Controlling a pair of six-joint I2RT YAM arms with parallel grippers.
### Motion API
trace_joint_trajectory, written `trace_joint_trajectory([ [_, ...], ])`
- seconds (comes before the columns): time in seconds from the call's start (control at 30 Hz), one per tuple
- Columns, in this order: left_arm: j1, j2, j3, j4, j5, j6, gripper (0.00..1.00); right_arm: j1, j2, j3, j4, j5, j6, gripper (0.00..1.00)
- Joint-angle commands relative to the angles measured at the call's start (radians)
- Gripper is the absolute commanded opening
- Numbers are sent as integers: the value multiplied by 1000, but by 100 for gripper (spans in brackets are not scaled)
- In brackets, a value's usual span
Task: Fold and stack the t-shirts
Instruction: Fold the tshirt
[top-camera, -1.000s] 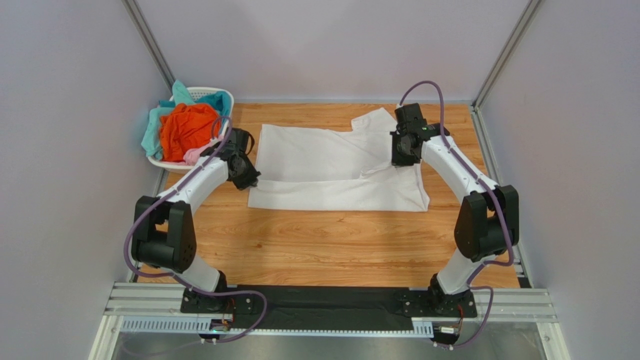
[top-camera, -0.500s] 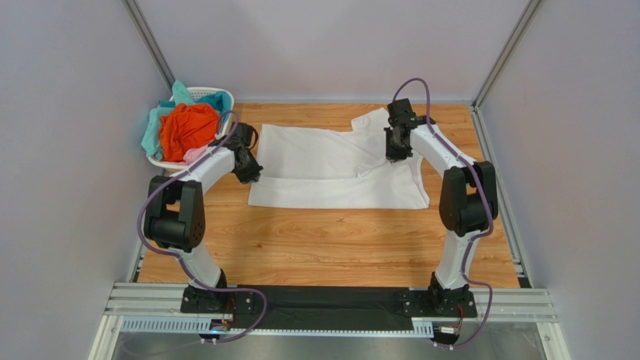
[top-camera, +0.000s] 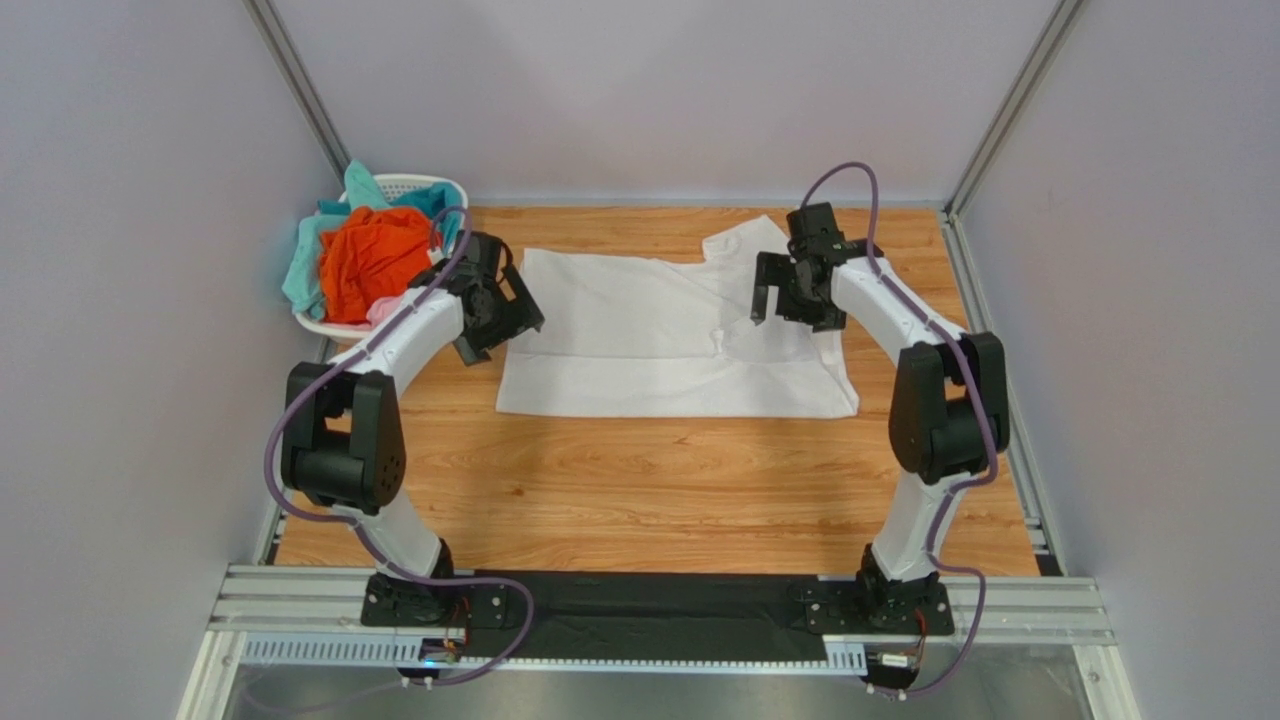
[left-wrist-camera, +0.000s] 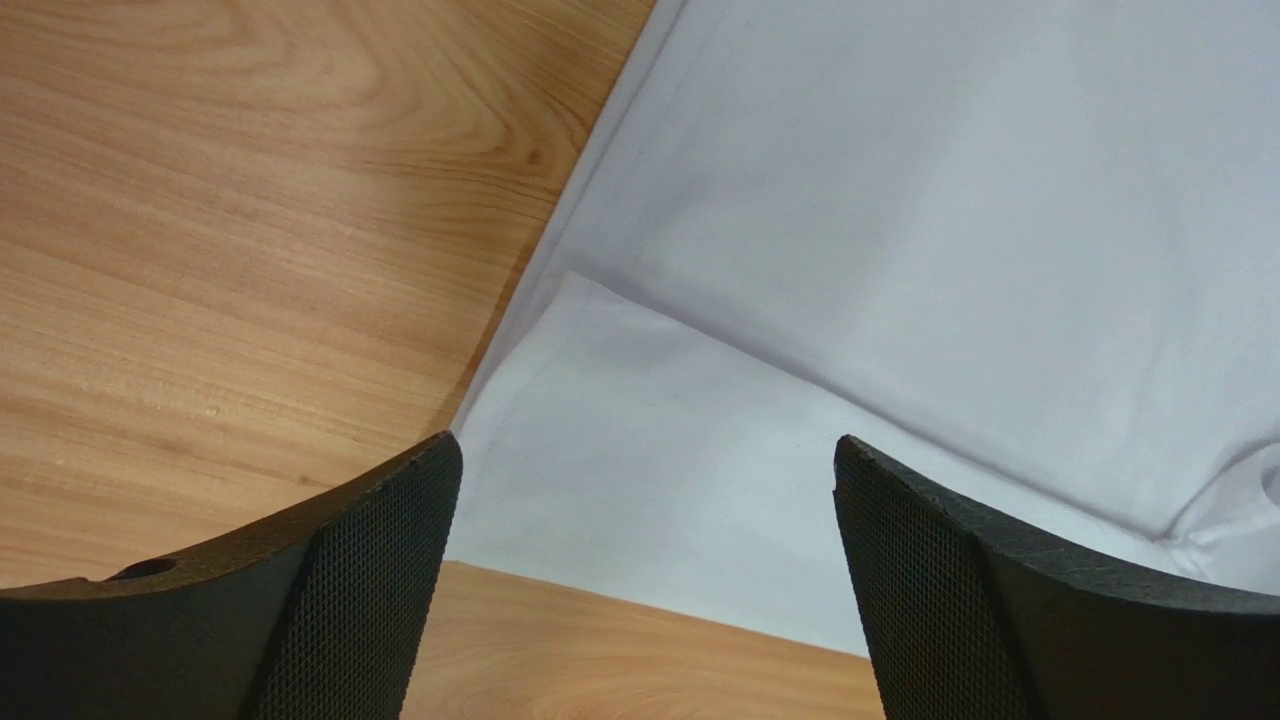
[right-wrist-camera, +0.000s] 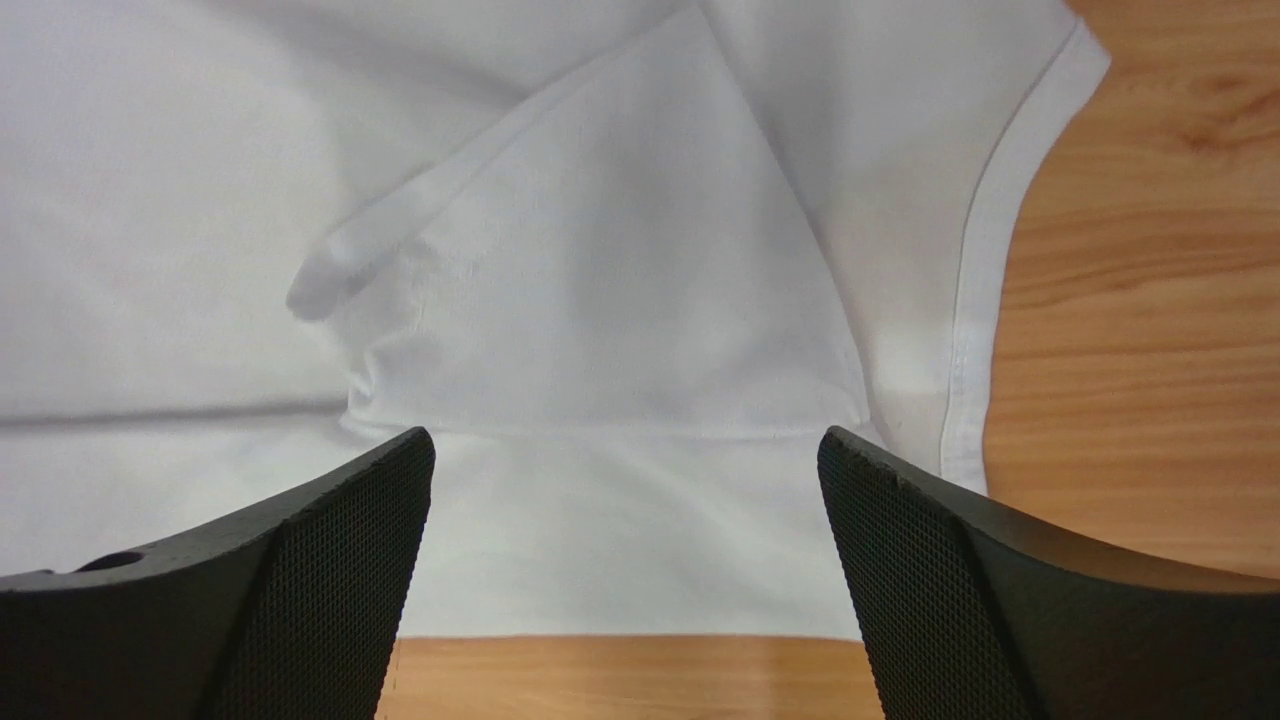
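Observation:
A white t-shirt (top-camera: 676, 338) lies flat on the wooden table, its near long side folded over toward the far side, with a sleeve tucked on top at the right (right-wrist-camera: 601, 300). My left gripper (top-camera: 508, 324) hovers open over the shirt's left end (left-wrist-camera: 842, 270), nothing between its fingers (left-wrist-camera: 361, 585). Over the right end my right gripper (top-camera: 784, 305) also stands open and empty; its view shows the folded sleeve and the hem (right-wrist-camera: 977, 300). Orange (top-camera: 376, 255), teal (top-camera: 308, 255) and pale pink (top-camera: 388, 311) t-shirts are heaped in the basket.
A white lattice basket (top-camera: 451, 203) stands at the table's far left corner, close behind the left arm. Bare wood table (top-camera: 661, 480) stretches between the shirt and the arm bases. Grey walls enclose the table on three sides.
Both grippers were shut on the white shirt's folded edge and have opened wide, letting it go. The cloth now lies flat; the right wrist has lowered slightly.

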Motion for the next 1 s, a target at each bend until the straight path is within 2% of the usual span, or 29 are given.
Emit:
trace_joint_trajectory([
  [0.0,-20,-80,-14,16,48,33,100,2,-149,-114,61,-67,43,100],
  [0.13,-49,-61,-27,63,123,44,100,2,-159,-199,88,-65,51,100],
  [0.37,-55,104,21,74,195,62,100,2,-18,-148,125,-111,40,100],
  [0.57,-55,146,-14,70,206,50,100,2,33,-202,114,-104,65,100],
  [0.83,-56,75,-187,71,201,42,100,12,-102,-436,153,-108,132,100],
  [0.97,-59,-43,-318,66,203,32,100,32,-223,-586,162,-99,158,100],
])
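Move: The folded near strip of the white t-shirt lies under both hands: its left part some 5 cm right, 1 cm back and 6 cm below the left hand; its right part, by the fold edge, about 4 cm back, 1 cm left and 7 cm below the right. The laundry basket stands roughly 16 cm left and 18 cm ahead of the left hand. The outer sleeve lies about 14 cm ahead and 8 cm left of the right hand. Both open hands sink about 6 cm onto the shirt, left shifting 5 cm right, then drag it back. ##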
